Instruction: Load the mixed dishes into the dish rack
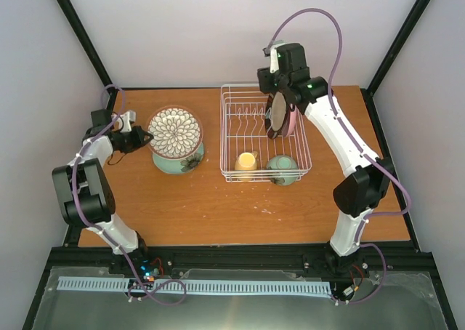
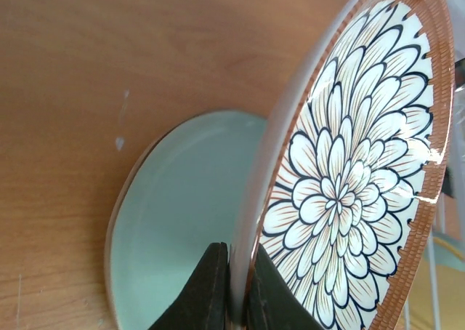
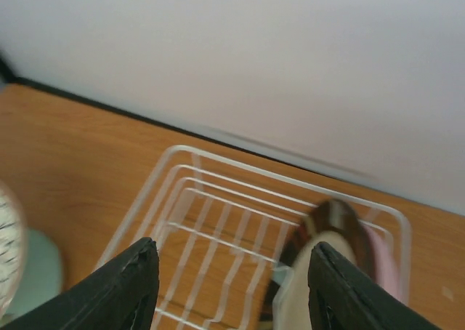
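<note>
My left gripper (image 1: 142, 138) (image 2: 236, 272) is shut on the left rim of the petal-patterned plate (image 1: 174, 129) (image 2: 349, 184). It holds the plate tilted up off the light teal plate (image 1: 178, 161) (image 2: 174, 214), which lies flat on the table. The white wire dish rack (image 1: 231, 126) (image 3: 218, 206) holds the yellow mug (image 1: 247, 161) and the mint green bowl (image 1: 282, 168) at its near end. A brown-rimmed plate (image 1: 275, 115) (image 3: 330, 224) and the pink plate (image 1: 291, 119) (image 3: 383, 261) stand upright in its slots. My right gripper (image 1: 280, 101) (image 3: 232, 254) hangs open and empty above the rack.
The wooden table (image 1: 218, 206) is bounded by white walls and a black frame post (image 1: 87, 46) at each back corner. The rack's far left part (image 1: 243, 108) holds no dishes.
</note>
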`<act>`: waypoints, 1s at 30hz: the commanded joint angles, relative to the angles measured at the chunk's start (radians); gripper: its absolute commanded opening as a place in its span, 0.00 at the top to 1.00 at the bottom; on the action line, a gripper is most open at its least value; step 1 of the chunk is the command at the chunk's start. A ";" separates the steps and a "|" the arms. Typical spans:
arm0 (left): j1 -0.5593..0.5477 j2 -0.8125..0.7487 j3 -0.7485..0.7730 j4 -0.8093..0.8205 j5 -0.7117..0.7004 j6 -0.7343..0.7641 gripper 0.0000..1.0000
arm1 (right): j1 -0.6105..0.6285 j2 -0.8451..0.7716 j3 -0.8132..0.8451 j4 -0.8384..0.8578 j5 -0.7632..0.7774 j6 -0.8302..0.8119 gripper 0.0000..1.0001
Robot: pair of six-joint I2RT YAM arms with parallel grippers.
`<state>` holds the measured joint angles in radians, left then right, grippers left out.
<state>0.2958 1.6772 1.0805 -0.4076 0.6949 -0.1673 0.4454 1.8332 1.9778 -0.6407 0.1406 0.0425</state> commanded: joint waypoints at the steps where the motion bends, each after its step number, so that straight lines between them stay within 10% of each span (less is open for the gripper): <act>1: -0.003 -0.109 0.087 0.081 0.143 -0.062 0.99 | 0.008 0.041 0.021 0.061 -0.355 -0.060 0.44; 12: -0.013 -0.230 0.137 0.110 0.180 -0.147 0.99 | 0.026 0.343 0.281 -0.067 -1.071 0.045 0.45; 30: -0.024 -0.347 0.069 0.099 0.152 -0.184 0.99 | 0.124 0.454 0.338 -0.044 -1.193 0.102 0.44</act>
<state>0.2756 1.3941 1.1419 -0.3740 0.7818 -0.3084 0.5503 2.2379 2.2726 -0.7361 -1.0069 0.0959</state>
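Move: The left hand already pinches the flower plate by its left rim, the plate's middle about 9 cm to the right and 2 cm ahead. From that hand the green plate is some 10 cm right, 2 back and 9 below; the dish rack's middle is about 42 right, 5 ahead and 6 below. From the empty right hand, the flower plate's middle lies some 32 cm left, 7 back and 22 below; the black-rimmed plate is about 5 right, 1 ahead and 25 below. Leftward from above the rack, the right hand sweeps about 20 cm, drawing back and sinking as it goes, to the flower plate's free right rim. Its wrist swings round counter-clockwise and tips down, fingers still open. The left hand keeps its pinch and lifts the plate to meet it, about 14 cm nearly straight up, fingers tilting upward. ##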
